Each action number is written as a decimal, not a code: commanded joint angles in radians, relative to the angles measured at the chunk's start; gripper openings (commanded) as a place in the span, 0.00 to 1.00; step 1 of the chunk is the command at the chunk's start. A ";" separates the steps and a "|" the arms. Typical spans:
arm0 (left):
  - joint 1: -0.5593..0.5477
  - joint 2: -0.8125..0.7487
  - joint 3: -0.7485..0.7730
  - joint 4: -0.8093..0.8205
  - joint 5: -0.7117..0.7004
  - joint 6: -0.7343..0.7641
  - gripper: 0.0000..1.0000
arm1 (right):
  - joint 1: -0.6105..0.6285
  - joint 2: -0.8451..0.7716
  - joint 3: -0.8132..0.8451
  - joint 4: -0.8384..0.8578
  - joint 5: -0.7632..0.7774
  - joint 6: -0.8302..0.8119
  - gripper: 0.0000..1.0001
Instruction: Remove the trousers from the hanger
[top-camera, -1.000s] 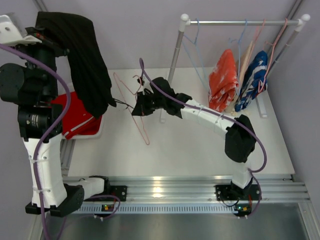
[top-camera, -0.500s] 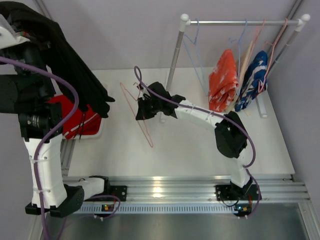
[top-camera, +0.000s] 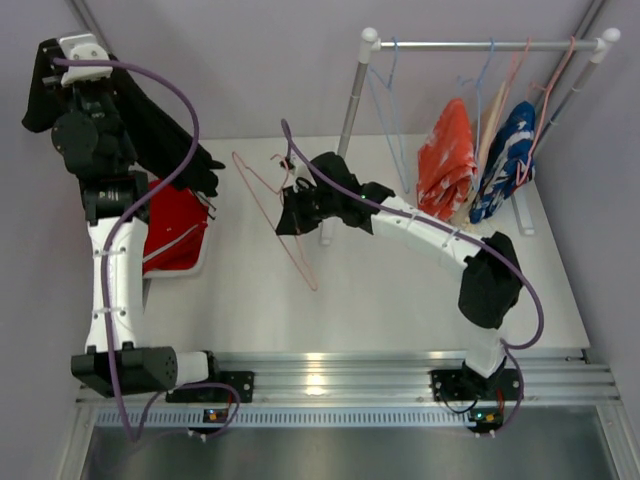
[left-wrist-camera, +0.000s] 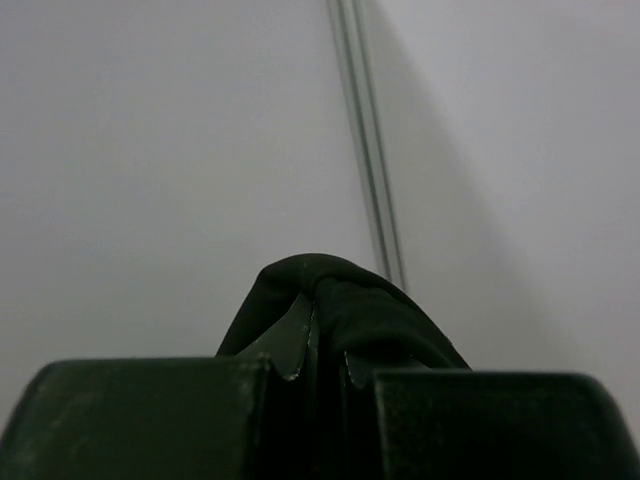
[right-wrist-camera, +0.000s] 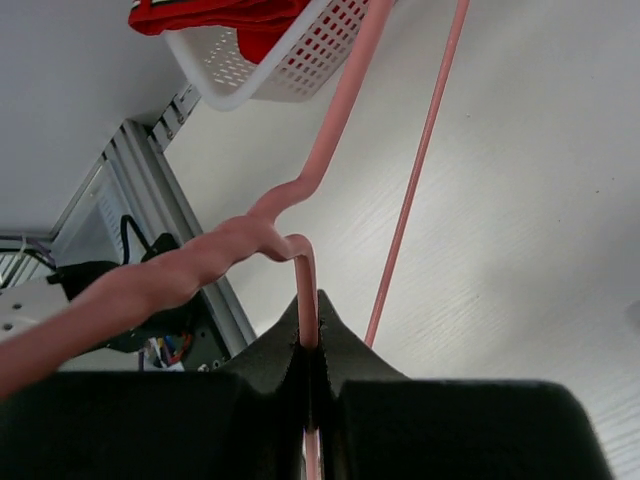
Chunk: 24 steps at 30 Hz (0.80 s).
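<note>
The black trousers (top-camera: 165, 140) hang from my raised left arm at the far left, above the white basket (top-camera: 195, 268). In the left wrist view my left gripper (left-wrist-camera: 320, 335) is shut on a fold of the black trousers (left-wrist-camera: 340, 295). The red trousers (top-camera: 175, 225) lie in the basket. A bare pink hanger (top-camera: 290, 235) hangs over the table's middle, apart from the black trousers, with my right gripper (top-camera: 290, 212) shut on it. In the right wrist view my right gripper (right-wrist-camera: 310, 320) pinches the pink hanger (right-wrist-camera: 330, 150) at its neck, with the basket (right-wrist-camera: 290, 60) and red trousers (right-wrist-camera: 210, 12) beyond.
A clothes rack (top-camera: 480, 45) stands at the back right, its left post (top-camera: 350, 120) just behind my right gripper. On it hang an orange-and-white garment (top-camera: 447, 160), a blue-and-white garment (top-camera: 505, 160) and an empty blue hanger (top-camera: 385, 100). Walls close in left and right.
My left arm has swung back and left with the black trousers, away from the hanger. My right gripper has kept its grip on the hanger and shifted only slightly.
</note>
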 joint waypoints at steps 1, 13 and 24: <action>0.066 0.047 0.103 0.217 0.008 -0.014 0.00 | -0.016 -0.099 -0.014 0.016 -0.038 -0.017 0.00; 0.165 0.208 0.231 0.194 0.056 -0.048 0.00 | -0.038 -0.114 -0.031 0.022 -0.058 0.000 0.00; 0.215 0.219 0.151 0.205 0.163 -0.048 0.00 | -0.038 -0.090 -0.023 0.036 -0.068 0.011 0.00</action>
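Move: The black trousers held by the left hand are bound for the white basket, whose middle lies some 57 cm below that hand, about 2 cm ahead and 4 cm to its left. The red garment inside is roughly 57 cm below as well, 1 cm ahead and 3 cm left. The empty pink hanger is around 27 cm to the left hand's right, 6 cm nearer and 40 cm lower. From the right hand, the basket lies about 32 cm left, 9 cm farther out and 17 cm lower. Still pinching the black trousers high above the basket, the left hand carries them about 8 cm left and 5 cm forward, quickly at first, then creeping left, with a slight counter-clockwise turn and fingers kept shut. The right hand keeps its grip on the pink hanger and lifts it some 3 cm, then holds there. ##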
